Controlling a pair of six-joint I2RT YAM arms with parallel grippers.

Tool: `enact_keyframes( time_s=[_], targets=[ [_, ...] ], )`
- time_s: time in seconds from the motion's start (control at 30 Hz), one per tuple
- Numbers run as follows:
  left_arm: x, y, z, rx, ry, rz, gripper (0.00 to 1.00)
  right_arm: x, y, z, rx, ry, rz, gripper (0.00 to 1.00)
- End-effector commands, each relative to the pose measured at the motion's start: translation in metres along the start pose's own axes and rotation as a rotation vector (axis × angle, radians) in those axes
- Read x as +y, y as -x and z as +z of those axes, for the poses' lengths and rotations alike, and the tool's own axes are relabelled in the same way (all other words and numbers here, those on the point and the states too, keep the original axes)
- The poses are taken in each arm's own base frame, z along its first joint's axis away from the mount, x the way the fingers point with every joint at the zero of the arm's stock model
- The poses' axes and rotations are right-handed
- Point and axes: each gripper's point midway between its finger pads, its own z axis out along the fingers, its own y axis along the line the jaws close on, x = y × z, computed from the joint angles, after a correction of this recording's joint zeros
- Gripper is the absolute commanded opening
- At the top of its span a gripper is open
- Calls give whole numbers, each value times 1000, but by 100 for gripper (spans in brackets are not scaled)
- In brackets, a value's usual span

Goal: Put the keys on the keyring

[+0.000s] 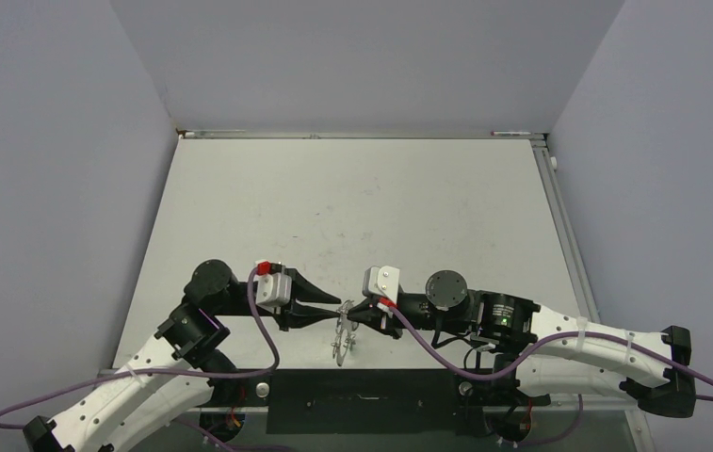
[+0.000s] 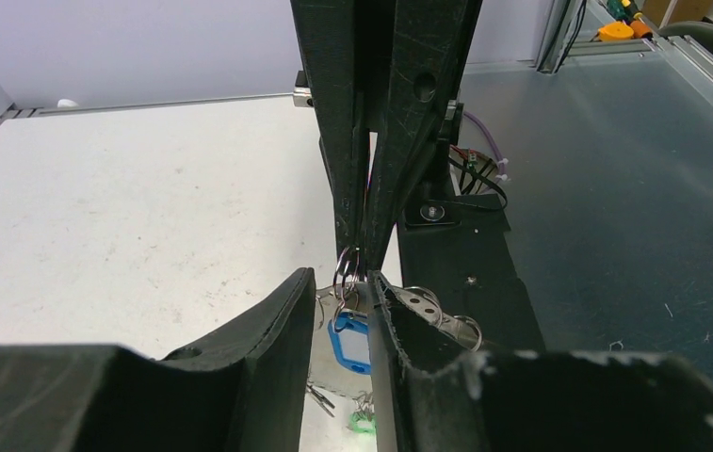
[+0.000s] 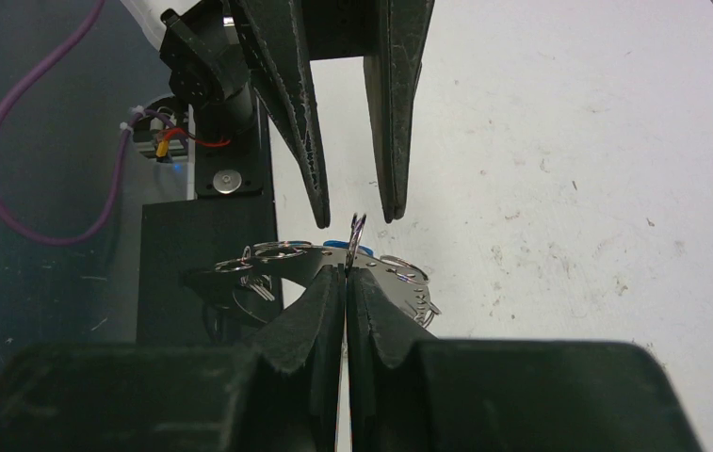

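Observation:
The keyring (image 1: 341,341) is held up in the air above the table between the two arms, a silvery band (image 3: 286,256) with small split rings strung along it. My right gripper (image 3: 346,271) is shut on one upright split ring (image 3: 357,231) of it. The blue key (image 2: 350,341) dangles below that ring and the green key (image 2: 363,424) lies lower. My left gripper (image 2: 341,278) faces the right one, jaws open with a narrow gap. Its fingers (image 3: 315,179) straddle the pinched ring and the blue key, and I see no contact.
A black mounting plate (image 1: 362,403) sits under the keyring at the near edge, between the arm bases. Purple cables (image 1: 263,330) loop from both wrists. The white table (image 1: 362,207) stretches away to the grey back wall.

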Motion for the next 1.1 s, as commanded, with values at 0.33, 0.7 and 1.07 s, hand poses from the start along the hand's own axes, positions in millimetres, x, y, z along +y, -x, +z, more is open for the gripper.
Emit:
enact_keyframes(
  time_s=[0.33, 0.7, 1.07],
  targets=[
    [-3, -3, 2, 5, -15, 44, 14, -2, 59, -8, -171, 10, -32, 5],
    [-1, 3, -1, 17, 7, 46, 0, -2, 58, -3, -168, 10, -26, 5],
    [17, 5, -9, 37, 111, 46, 0, -13, 50, -11, -97, -50, -38, 35]
  ],
)
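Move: A small metal ring at the top of the keyring plate stands in the shut right fingers, about 1 cm left of that hand's point and level with it. From the left hand it lies about 1 cm to the right, level, between the part-open fingertips. The plate hangs some 5 cm below both hand points and 2 cm back; the blue key is about 3 cm beneath the ring, 2 cm left of the right hand. The left fingers close to a pinch on the small ring while that hand eases down about 1 cm; the right hand keeps its hold, nearly still. Then the right fingers open and let go, that hand rising some 2 cm from its start as the left, still pinching, sinks farther, about 2 cm in all, and edges forward and left. ##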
